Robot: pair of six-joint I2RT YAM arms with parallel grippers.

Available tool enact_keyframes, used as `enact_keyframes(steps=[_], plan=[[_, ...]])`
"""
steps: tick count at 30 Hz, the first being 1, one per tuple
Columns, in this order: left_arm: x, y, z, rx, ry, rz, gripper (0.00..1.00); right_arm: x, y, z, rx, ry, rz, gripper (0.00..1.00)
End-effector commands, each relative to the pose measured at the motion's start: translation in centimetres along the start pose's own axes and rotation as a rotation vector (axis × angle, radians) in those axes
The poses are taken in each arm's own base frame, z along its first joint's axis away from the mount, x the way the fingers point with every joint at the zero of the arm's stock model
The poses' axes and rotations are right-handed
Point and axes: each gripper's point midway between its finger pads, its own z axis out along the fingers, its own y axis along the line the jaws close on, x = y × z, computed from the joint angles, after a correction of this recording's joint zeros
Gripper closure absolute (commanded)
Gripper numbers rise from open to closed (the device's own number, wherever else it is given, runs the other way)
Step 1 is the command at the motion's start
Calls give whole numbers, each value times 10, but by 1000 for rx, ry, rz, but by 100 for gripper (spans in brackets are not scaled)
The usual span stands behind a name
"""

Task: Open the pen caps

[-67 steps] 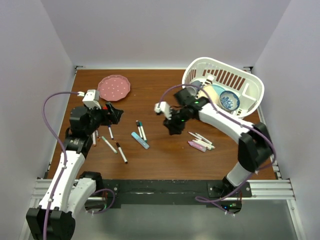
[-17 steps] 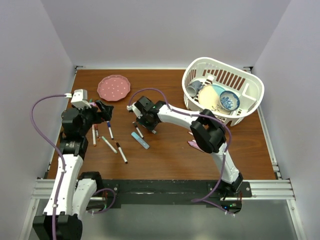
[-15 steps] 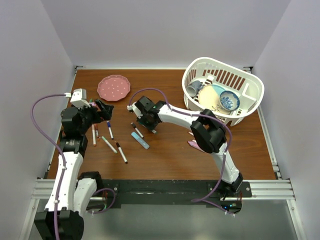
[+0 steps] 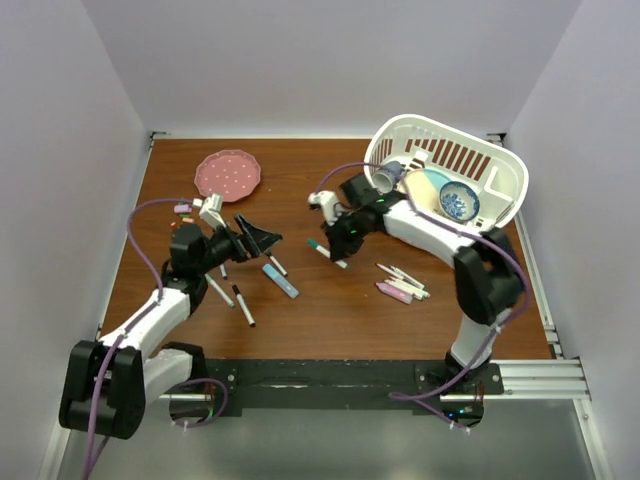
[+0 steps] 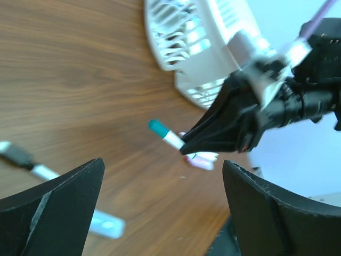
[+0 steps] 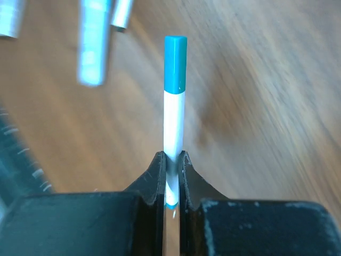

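Note:
My right gripper [image 4: 338,250] is shut on a slim white pen [image 6: 173,120] and holds it off the table. Its teal pen cap [image 6: 175,63] sticks out past the fingertips [image 6: 154,173], and the same cap [image 4: 313,243] points left in the top view. My left gripper [image 4: 268,238] is open wide just left of that cap, with nothing between its fingers [image 5: 64,208]. In the left wrist view the teal cap [image 5: 157,126] and the right gripper [image 5: 184,146] lie ahead. More capped pens [image 4: 243,305] lie on the table.
A blue highlighter [image 4: 281,280] lies below my left gripper. A cluster of pens and a pink highlighter [image 4: 392,292] sits at centre right. A pink plate [image 4: 228,174] is at the back left. A white basket [image 4: 505,160] with a bowl [image 4: 459,201] stands at the back right.
My right gripper has closed on the teal-capped pen, lifted it and moved right. The left arm has swung right toward the centre with its jaws opening wider.

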Motion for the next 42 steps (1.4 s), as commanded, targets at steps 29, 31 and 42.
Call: enact_keyframes(steps=[29,31,42], plan=[[25,-141,100,325,-146,-183,66,-27,46,-106,-340,-504,0,100],[24,-143,101,320,-147,-161,73,-26,45,-107,-338,-509,7,100],[23,-157,110,323,-105,-48,100,-28,51,-107,-400,-533,19,40]])
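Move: The right hand already holds the teal pen. Its cap is about 12 cm right of the open left gripper, 4 cm ahead and 7 cm lower; from the right fingers the cap is some 5 cm left, 3 cm ahead and 2 cm up. The left gripper itself is about 17 cm left of the right hand and 9 cm higher. On the table, 14 cm below the left hand, lie the blue highlighter, 6 cm right and 1 cm back, and the black-capped marker, 5 cm right and 3 cm ahead. Up about 10 cm and slightly back and right goes the right hand with the pen, rolling some 30 degrees so its fingers point more level to the left. Meanwhile the left sweeps about 16 cm right and 5 cm up to the raised cap, rolling nearly 20 degrees, and closes to pinch it; the right fingers then open partway around the barrel. ##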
